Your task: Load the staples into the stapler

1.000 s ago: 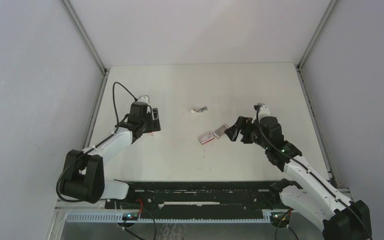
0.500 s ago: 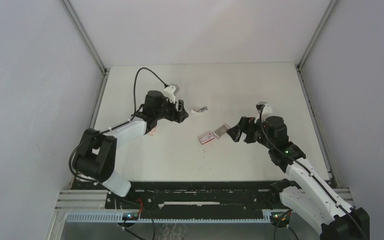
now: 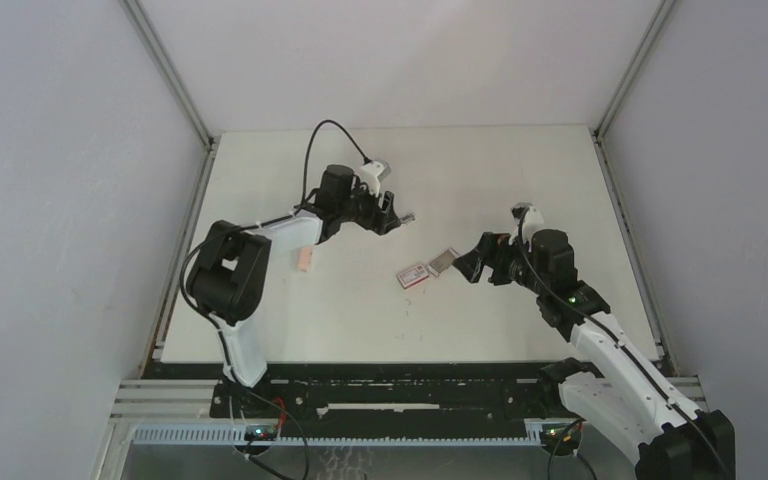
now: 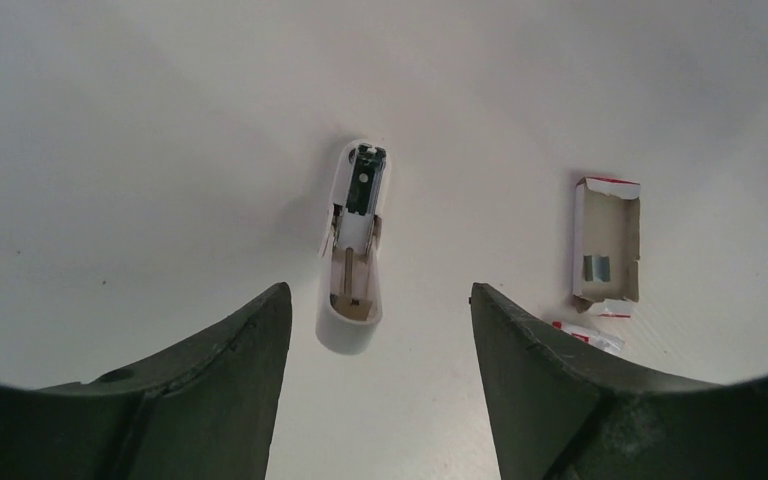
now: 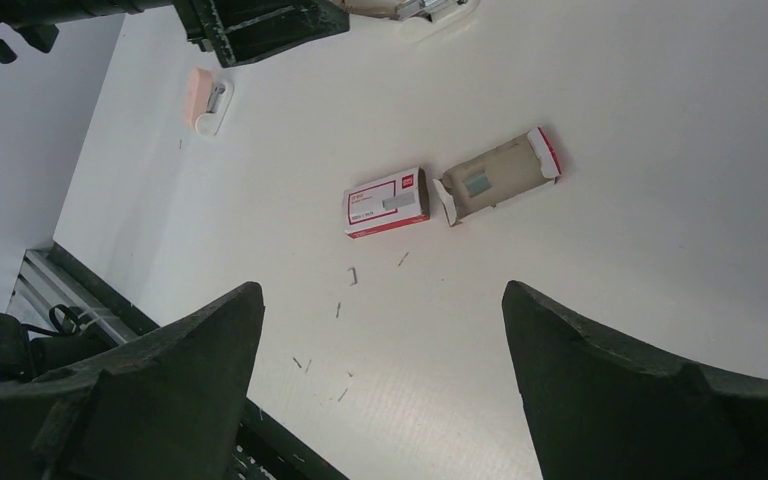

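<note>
A white stapler (image 4: 352, 250) lies on the table with its magazine channel showing. It sits just ahead of my open left gripper (image 4: 380, 290), nearer the left finger and untouched. From above, the left gripper (image 3: 392, 213) is right next to the stapler (image 3: 403, 217). The red-and-white box (image 5: 387, 202) lies shut beside its pulled-out grey tray (image 5: 500, 172). In the tray is a short silvery strip of staples (image 5: 475, 182). My right gripper (image 3: 465, 264) hovers open just right of the tray (image 3: 442, 261), with nothing between its fingers.
A small pink-and-white piece (image 3: 304, 260) lies left of the box. Several loose staples (image 5: 352, 275) are scattered on the table in front of the box. The black rail (image 3: 390, 385) runs along the near edge, and grey walls close in both sides.
My left arm has swung from the left part of the table to the right and farther back, up to the stapler. The right arm has barely moved.
</note>
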Available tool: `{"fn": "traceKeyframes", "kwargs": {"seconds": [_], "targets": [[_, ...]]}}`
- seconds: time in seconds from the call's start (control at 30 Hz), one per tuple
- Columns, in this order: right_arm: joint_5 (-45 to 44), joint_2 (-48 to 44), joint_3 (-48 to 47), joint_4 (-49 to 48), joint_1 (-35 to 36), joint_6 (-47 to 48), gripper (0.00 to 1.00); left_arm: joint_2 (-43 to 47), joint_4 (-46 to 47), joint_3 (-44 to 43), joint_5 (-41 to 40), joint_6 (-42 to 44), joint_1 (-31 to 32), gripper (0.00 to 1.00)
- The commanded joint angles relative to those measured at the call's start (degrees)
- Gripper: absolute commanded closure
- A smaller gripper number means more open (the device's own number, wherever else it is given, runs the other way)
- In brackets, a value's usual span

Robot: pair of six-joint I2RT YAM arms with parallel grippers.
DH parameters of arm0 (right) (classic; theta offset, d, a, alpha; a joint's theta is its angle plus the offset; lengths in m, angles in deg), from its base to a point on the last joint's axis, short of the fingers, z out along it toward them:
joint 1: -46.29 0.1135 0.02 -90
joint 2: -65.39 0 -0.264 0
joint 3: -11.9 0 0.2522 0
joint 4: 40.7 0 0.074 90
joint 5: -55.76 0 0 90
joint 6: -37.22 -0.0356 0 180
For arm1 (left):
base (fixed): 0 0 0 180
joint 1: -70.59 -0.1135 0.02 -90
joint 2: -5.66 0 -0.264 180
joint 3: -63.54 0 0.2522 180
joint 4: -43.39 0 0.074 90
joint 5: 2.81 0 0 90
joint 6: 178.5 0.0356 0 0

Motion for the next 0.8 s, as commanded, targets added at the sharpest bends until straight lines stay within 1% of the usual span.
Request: {"fn": "traceKeyframes", "kwargs": {"seconds": [0.0,0.1,0.27,0.37,0.47,0.6,0.77], "targets": [[1.7,0.5,-1.6,-3.1,-0.8,1.1,0.12,-3.1,-2.9,-6.4,-0.5,1.2,0.8,0.31],[2.3,0.8,-1.6,-3.4,-1.2,0.9,0.13,-4.4,-3.7,-7.6,-2.5,0.2,0.9,0.34],[2.6,1.1,-1.6,-3.4,-1.7,0.8,0.13,-5.2,-3.8,-7.9,-2.8,-0.9,0.9,0.43],[2.8,1.2,-1.5,-3.5,-1.9,0.7,0.14,-5.8,-5.0,-8.4,-3.1,-1.0,1.0,0.45],[3.0,1.2,-1.2,-3.7,-2.2,0.4,0.14,-6.2,-5.6,-8.7,-3.5,-1.6,1.0,0.53],[3.2,1.0,-1.1,-3.7,-2.5,0.1,0.14,-6.2,-6.5,-8.9,-4.5,-2.4,1.0,0.68],[3.0,0.4,-1.0,-3.3,-2.8,0.3,0.14,-3.8,-6.5,-7.0,-4.8,-3.5,0.9,0.81]]}}
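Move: Lying just below and ahead of the left hand, the opened white stapler has its middle about 2 cm farther out, 3 cm to the right and 4 cm down. At that same height, the red-and-white box is roughly 13 cm back and 6 cm right of the hand, with the open tray 10 cm back and 13 cm right. From the right hand the stapler is about 18 cm ahead, 16 cm left and 10 cm lower. Sinking about 3.5 cm onto the near, rounded end of the white stapler, the left hand edges barely 1 cm forward, tips its fingers a little more downward (some 5–10 degrees), and closes them from wide to roughly a third open. The two fingertips come to pinch that end from both sides. ##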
